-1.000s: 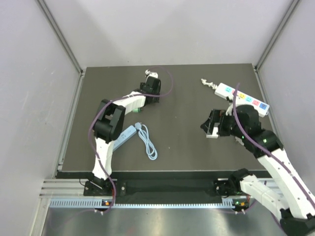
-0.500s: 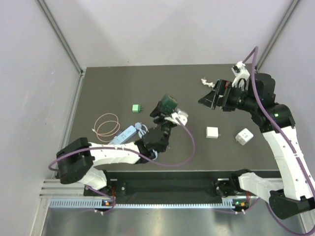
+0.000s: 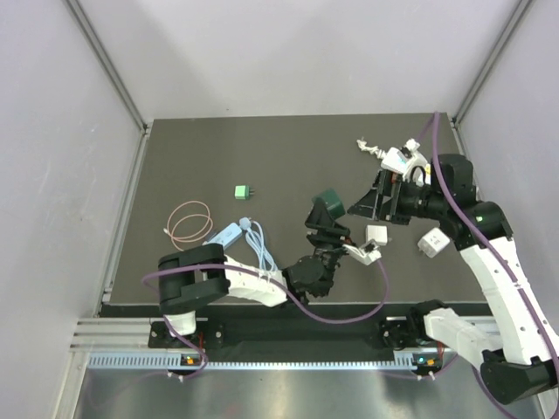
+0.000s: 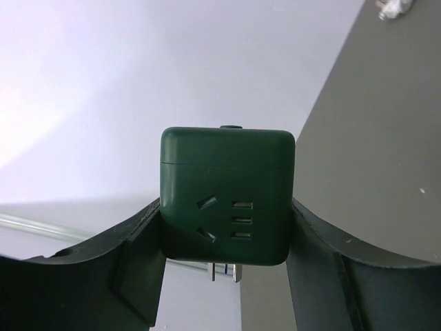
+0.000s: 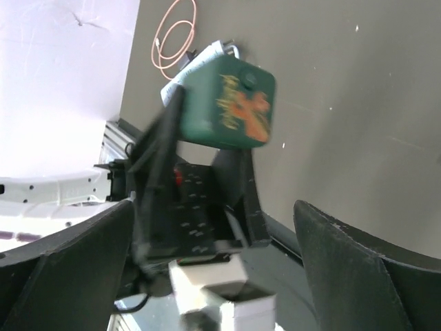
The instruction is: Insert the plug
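Note:
A dark green cube adapter (image 4: pixel 224 200) with socket slots on its face and metal prongs (image 4: pixel 226 271) under it sits between the fingers of my left gripper (image 4: pixel 224 231), which is shut on its two sides. In the top view this left gripper (image 3: pixel 325 214) holds the cube (image 3: pixel 328 202) above the mat's middle. Just right of it, my right gripper (image 3: pixel 365 202) stands open and faces it. In the right wrist view the green cube (image 5: pixel 224 103) hangs ahead of the right gripper (image 5: pixel 213 276), whose wide jaws hold nothing.
Two white cube plugs (image 3: pixel 376 236) (image 3: pixel 433 243) lie near the right gripper. A small light-green plug (image 3: pixel 241 190), a pink wire loop (image 3: pixel 190 223) and a pale blue strip with its cord (image 3: pixel 229 235) lie at the left. A white power strip's bundled cord is at the back.
The left gripper has carried the green cube to the right, closer to the right gripper. The right gripper has risen a little.

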`<state>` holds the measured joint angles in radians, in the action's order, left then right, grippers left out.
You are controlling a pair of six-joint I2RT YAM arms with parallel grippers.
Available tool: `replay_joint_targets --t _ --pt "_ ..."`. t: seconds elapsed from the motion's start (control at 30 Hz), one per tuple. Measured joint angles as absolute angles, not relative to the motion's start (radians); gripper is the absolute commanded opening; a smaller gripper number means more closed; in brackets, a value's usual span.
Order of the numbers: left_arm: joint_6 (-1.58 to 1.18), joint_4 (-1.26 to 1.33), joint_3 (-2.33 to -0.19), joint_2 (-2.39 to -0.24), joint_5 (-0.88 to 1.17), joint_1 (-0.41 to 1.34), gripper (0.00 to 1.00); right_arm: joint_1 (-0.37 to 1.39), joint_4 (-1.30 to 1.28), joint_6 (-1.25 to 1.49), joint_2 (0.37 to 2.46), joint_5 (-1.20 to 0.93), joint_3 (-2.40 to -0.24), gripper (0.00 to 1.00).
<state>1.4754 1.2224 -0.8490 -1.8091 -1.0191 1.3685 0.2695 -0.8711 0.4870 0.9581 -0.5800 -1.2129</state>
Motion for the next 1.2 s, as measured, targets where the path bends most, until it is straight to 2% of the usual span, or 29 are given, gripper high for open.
replay_joint_targets --t 0.2,0.37,0.47,0.63,0.8,1.0,1.2 --pt "1.502 1.258 -0.952 -1.807 -1.014 1.369 0.0 0.269 -0.819 0.544 0.96 -0.561 -1.194 0.96" --pt "1.442 1.256 -0.976 -1.761 -1.012 1.369 0.0 0.266 -0.743 0.53 1.043 -0.511 -1.372 0.98" --pt "1.305 1.24 -0.974 -1.678 -1.026 1.369 0.0 0.265 -0.662 0.477 1.059 -0.494 -1.438 0.98" --pt "0.863 0.929 -0.965 -1.347 -0.99 1.362 0.0 0.263 -0.565 0.373 1.06 -0.528 -1.441 0.98" --pt "0.518 0.692 -0.966 -1.08 -0.891 1.35 0.0 0.259 -0.54 0.323 1.116 -0.677 -1.446 0.98" --pt "0.325 0.472 -0.965 -1.047 -0.803 1.35 0.0 0.26 -0.5 0.365 1.161 -0.827 -1.446 1.0" --pt "0.249 0.314 -0.933 -1.079 -0.741 1.35 0.0 0.271 -0.55 0.401 1.182 -0.872 -1.501 0.98"
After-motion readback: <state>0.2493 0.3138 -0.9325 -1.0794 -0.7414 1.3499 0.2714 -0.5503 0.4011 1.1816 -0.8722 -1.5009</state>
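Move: The dark green cube socket, already held in the left hand, sits right at that hand's point. From the open right hand it lies about 6 cm ahead, 8 cm to the left and 4 cm lower. On the table some 24 cm below the right hand, the white block stands about 12 cm ahead and 6 cm right, and the white adapter 9 cm ahead and 21 cm right. Keeping its pinch on the green cube, the left hand lifts it some 20 cm, swinging left, then sinks about 8 cm and eases back, rolling nearly 60 degrees so the prongs come round towards the table. The empty right hand, still wide open, rises roughly 12 cm and reaches forward past the cube's line, then shifts left, its fingertips tilting up. ##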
